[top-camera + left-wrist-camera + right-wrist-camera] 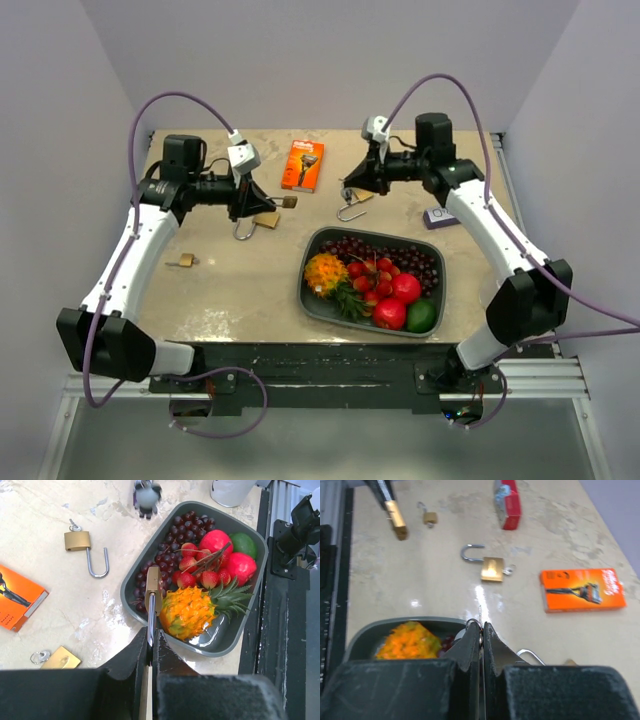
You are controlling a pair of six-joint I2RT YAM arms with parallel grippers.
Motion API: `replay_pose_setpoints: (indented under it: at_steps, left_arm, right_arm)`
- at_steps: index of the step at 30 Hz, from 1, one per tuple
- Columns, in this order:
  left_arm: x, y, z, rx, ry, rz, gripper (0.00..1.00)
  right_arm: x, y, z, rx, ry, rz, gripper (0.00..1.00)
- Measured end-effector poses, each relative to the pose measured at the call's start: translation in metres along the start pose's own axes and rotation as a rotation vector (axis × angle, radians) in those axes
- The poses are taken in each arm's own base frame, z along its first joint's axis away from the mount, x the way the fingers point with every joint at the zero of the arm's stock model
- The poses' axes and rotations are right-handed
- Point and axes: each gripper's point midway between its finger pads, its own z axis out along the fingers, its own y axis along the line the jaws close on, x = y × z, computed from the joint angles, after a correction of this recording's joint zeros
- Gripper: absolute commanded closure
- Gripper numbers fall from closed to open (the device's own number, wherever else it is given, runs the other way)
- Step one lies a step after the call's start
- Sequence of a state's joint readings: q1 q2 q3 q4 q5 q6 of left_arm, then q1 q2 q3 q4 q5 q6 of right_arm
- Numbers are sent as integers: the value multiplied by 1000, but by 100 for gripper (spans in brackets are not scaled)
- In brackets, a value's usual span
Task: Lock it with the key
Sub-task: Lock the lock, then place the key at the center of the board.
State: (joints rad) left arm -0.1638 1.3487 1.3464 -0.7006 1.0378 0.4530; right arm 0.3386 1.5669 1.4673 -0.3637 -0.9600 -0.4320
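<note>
My left gripper (151, 640) is shut on the steel shackle of a brass padlock (153, 582), holding it in the air; from above, this gripper (268, 200) is at the table's left with the lock body (288, 201) pointing right. My right gripper (481, 627) is shut on a thin key (480, 614) with a wire ring, seen edge on. The overhead view places this gripper (347, 185) at centre right, facing the left one. Two more brass padlocks lie with open shackles, one (352, 207) under the right gripper and one (258, 222) under the left.
A grey tray (310, 298) of fruit sits at the front centre. An orange razor box (302, 165) lies at the back between the arms. A small padlock (185, 260) lies front left. A small white and purple item (440, 215) sits by the right arm.
</note>
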Motion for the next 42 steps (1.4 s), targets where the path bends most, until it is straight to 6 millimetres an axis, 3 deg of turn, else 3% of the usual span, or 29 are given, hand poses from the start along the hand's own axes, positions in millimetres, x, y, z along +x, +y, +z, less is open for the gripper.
replay_pose_setpoints:
  at_steps: [4,8,11,13,17,21,25,31,38,42]
  left_arm:
    - [5,6,3,-10,13,-8,100]
    - [8,19,4,-56,28,-16,100]
    - [4,29,4,-104,24,-12,100]
    - [1,34,4,-125,14,-11,100]
    - [-3,41,6,-154,-7,-19,100]
    - [2,46,9,-169,-13,-45,100]
    - [8,50,12,-176,-10,-71,100]
    - [16,54,15,-184,-2,-96,100]
    - [23,62,20,-189,6,-115,100]
    - [26,66,23,-191,10,-122,100]
  right_arm:
    - [11,-53,-25,115,32,10,100]
    - [46,-123,-52,301,92,100,100]
    - [95,-189,-84,496,147,228,100]
    - [131,-223,-108,620,186,313,100]
    - [201,-267,-151,833,272,459,100]
    - [246,-290,-172,967,335,541,100]
    - [271,-302,-177,1041,368,578,100]
    - [274,-332,-194,1164,371,530,98]
    - [279,-362,-198,1214,349,498,76]
    - [282,-364,-198,1212,349,497,68]
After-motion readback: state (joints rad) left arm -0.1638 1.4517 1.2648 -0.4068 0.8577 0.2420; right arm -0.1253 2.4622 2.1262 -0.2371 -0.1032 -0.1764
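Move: The right gripper holds the key and its panda keychain; the bare table spot by the far right corner lies about 30 cm ahead, 32 right and 23 below. From it, the purple box is some 9 ahead, 31 right, and the open padlock 14 ahead, 3 right. The left gripper holds the closed padlock by its shackle; the orange razor box lies some 28 ahead, 10 right, another open padlock 11 straight ahead, both 22 below. Swing the right gripper forward, right and down in one fast arc of about 50 cm, out beyond the purple box, turning the wrist some 75 degrees clockwise; skim level over the last stretch, then part the fingers to let go of the key. Meanwhile ease the left gripper forward towards the razor box and down, keeping its pinch on the shackle. ##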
